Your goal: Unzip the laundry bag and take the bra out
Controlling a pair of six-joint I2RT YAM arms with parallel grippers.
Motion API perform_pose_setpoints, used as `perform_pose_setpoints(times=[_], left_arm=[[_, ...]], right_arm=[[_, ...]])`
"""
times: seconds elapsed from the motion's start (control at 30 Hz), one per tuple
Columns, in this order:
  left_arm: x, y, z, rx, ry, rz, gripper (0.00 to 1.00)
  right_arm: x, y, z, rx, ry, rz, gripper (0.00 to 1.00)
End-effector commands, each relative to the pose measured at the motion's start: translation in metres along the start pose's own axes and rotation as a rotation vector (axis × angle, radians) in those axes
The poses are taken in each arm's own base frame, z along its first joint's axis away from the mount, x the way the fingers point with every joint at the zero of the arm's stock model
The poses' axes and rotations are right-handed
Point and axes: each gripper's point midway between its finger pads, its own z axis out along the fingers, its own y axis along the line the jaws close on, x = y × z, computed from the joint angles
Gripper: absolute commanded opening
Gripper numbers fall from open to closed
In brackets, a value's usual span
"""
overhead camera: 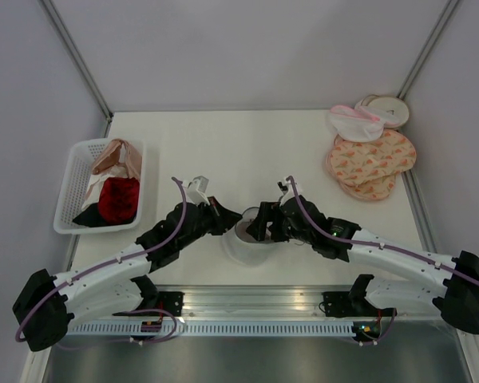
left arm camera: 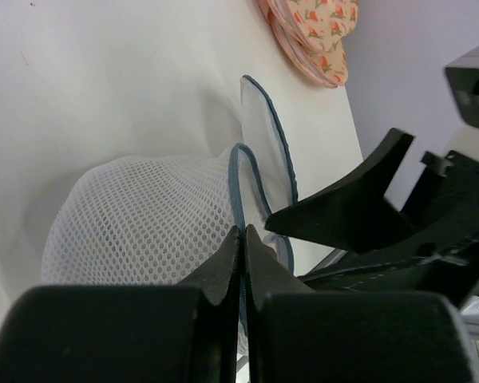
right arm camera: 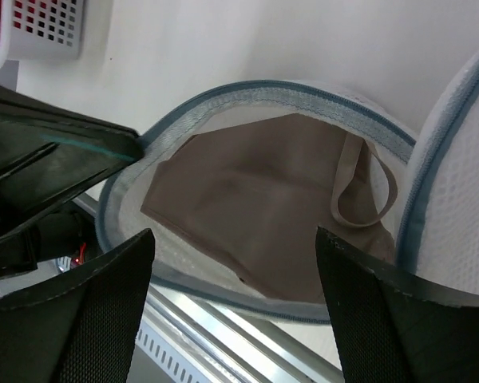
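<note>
The laundry bag (overhead camera: 244,250) is a white mesh drum with dark rims, standing near the front edge between my two grippers. It is open, and its lid flap (right arm camera: 455,199) stands up at the right. The taupe bra (right arm camera: 255,203) lies folded inside, with a strap loop at its right. My left gripper (left arm camera: 244,233) is shut on the bag's dark rim (left arm camera: 238,183), with the mesh wall (left arm camera: 136,231) to its left. My right gripper (right arm camera: 235,263) is open and empty, hovering just above the bag's mouth over the bra. In the top view the left gripper (overhead camera: 228,218) and the right gripper (overhead camera: 257,225) almost meet over the bag.
A white basket (overhead camera: 73,185) at the left holds a red garment (overhead camera: 118,199) and a pink-peach one (overhead camera: 118,156). Flat peach patterned rounds (overhead camera: 373,162) and a mesh pouch with pink trim (overhead camera: 353,124) lie at the back right. The metal rail (overhead camera: 255,299) runs just in front of the bag.
</note>
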Motion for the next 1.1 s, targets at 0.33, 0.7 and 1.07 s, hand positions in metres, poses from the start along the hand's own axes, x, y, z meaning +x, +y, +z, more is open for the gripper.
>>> perform_pose_setpoints(times=[0.33,0.7,1.07], left_arm=[[-0.012,-0.016,-0.006,0.076,-0.058,-0.077,0.02],[0.005,0.009,-0.005,0.032,-0.048,-0.115,0.02],[-0.004,0.027,-0.016,-0.049,-0.109,-0.098,0.02]], right_arm=[[0.039,-0.009,0.062,0.038,0.126,-0.029,0.85],[0.078,-0.035,0.098,0.141,0.205,-0.066,0.65],[0.036,-0.015,0.045,0.102,0.110,-0.134,0.00]])
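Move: The bra lies in the open laundry bag about 10 cm below the right hand's spread fingers, some 3 cm to its left and level fore and aft. The zip rim pinched by the left hand is roughly 6 cm left and 2 cm ahead; the loose lid flap stands about 5 cm ahead, 1 cm right and 5 cm lower. From the left hand the bra is 3 cm right, 3 cm back, 12 cm down. Right hand sinks some 11 cm, edging left into the bag, pinches the bra, starts lifting; left keeps the rim. ##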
